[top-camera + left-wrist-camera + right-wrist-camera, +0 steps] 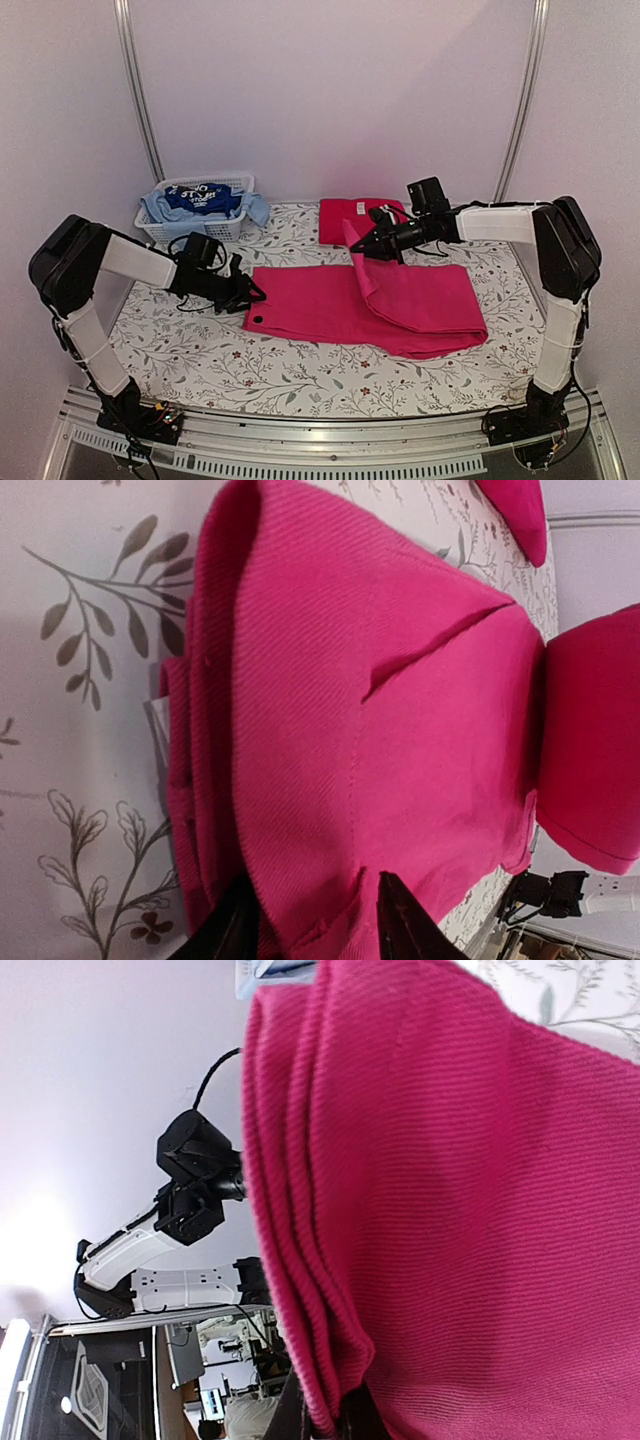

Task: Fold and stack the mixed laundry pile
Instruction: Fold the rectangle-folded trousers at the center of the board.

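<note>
A large pink-magenta garment (400, 305) of the mixed laundry pile lies spread across the middle of the table. My left gripper (252, 296) is at its left edge. In the left wrist view its fingers (400, 925) stand apart on either side of the thick hem (300, 780), with the cloth puckering between them. My right gripper (362, 247) is shut on a fold of the same garment and holds it raised above the middle. The right wrist view shows layered pink cloth (450, 1210) pinched at my right gripper (330, 1415). A folded red piece (345, 215) lies behind.
A white slatted basket (165, 228) at the back left holds light blue cloth (160, 205) and a dark blue white-printed piece (205, 198). The table carries a floral cover (300, 370). Walls close the back and both sides.
</note>
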Robot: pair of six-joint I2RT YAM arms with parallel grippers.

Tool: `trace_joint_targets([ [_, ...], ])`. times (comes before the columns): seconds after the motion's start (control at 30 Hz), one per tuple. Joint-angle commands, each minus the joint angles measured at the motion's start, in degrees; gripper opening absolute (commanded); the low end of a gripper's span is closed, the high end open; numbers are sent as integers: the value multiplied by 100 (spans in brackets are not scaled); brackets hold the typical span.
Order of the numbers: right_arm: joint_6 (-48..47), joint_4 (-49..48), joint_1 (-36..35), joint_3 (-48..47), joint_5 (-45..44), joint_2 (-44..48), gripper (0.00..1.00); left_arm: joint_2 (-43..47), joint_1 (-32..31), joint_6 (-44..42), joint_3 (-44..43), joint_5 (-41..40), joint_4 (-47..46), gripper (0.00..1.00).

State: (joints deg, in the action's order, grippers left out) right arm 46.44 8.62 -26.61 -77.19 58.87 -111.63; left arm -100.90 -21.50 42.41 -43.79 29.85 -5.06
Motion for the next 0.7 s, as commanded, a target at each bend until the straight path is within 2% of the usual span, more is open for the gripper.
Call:
trace_joint_targets([
  [0.0,1451,-1445,-454,-846,108,-612,0,-239,-40,62,-144,-146,104,40],
  [0.1,1641,-1576,-710,-1470,90,-1126,0,-277,-40,-2,-203,-152,157,40],
  [0.3,2601,-2466,-1055,-1975,4,-1917,0,-447,-41,-30,-287,-61,141,39],
  [0.47,3028,-2613,-1295,-2555,-80,-2360,0,-506,-35,-65,-297,-59,137,39],
  [0.67,3610,-3008,-1516,-2824,-144,-2720,0,-527,-31,-147,-246,-64,153,39],
])
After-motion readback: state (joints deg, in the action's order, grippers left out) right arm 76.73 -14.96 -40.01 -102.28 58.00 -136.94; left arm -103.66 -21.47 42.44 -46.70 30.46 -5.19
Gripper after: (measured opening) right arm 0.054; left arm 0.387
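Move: My right hand already grips the raised edge of the trousers, some 15 cm above the board. Their left end, where this edge is being carried, lies about 24 cm to its left and 5 cm back. The folded red garment is about 18 cm straight ahead of my right hand. The middle of that left end is about 2 cm back of my left hand and just below it; from the left hand, the basket is 22 cm ahead and 12 cm to the left. Keeping the pinch shut on the trousers' raised edge, I sweep my right hand about 16 cm left towards their left end, rising 2 cm and then easing down about 3 cm while the fingers tilt some 10 degrees nearer level. My left hand stays low at that end, its part-open fingers still astride the cloth, creeping only about a centimetre forward. ##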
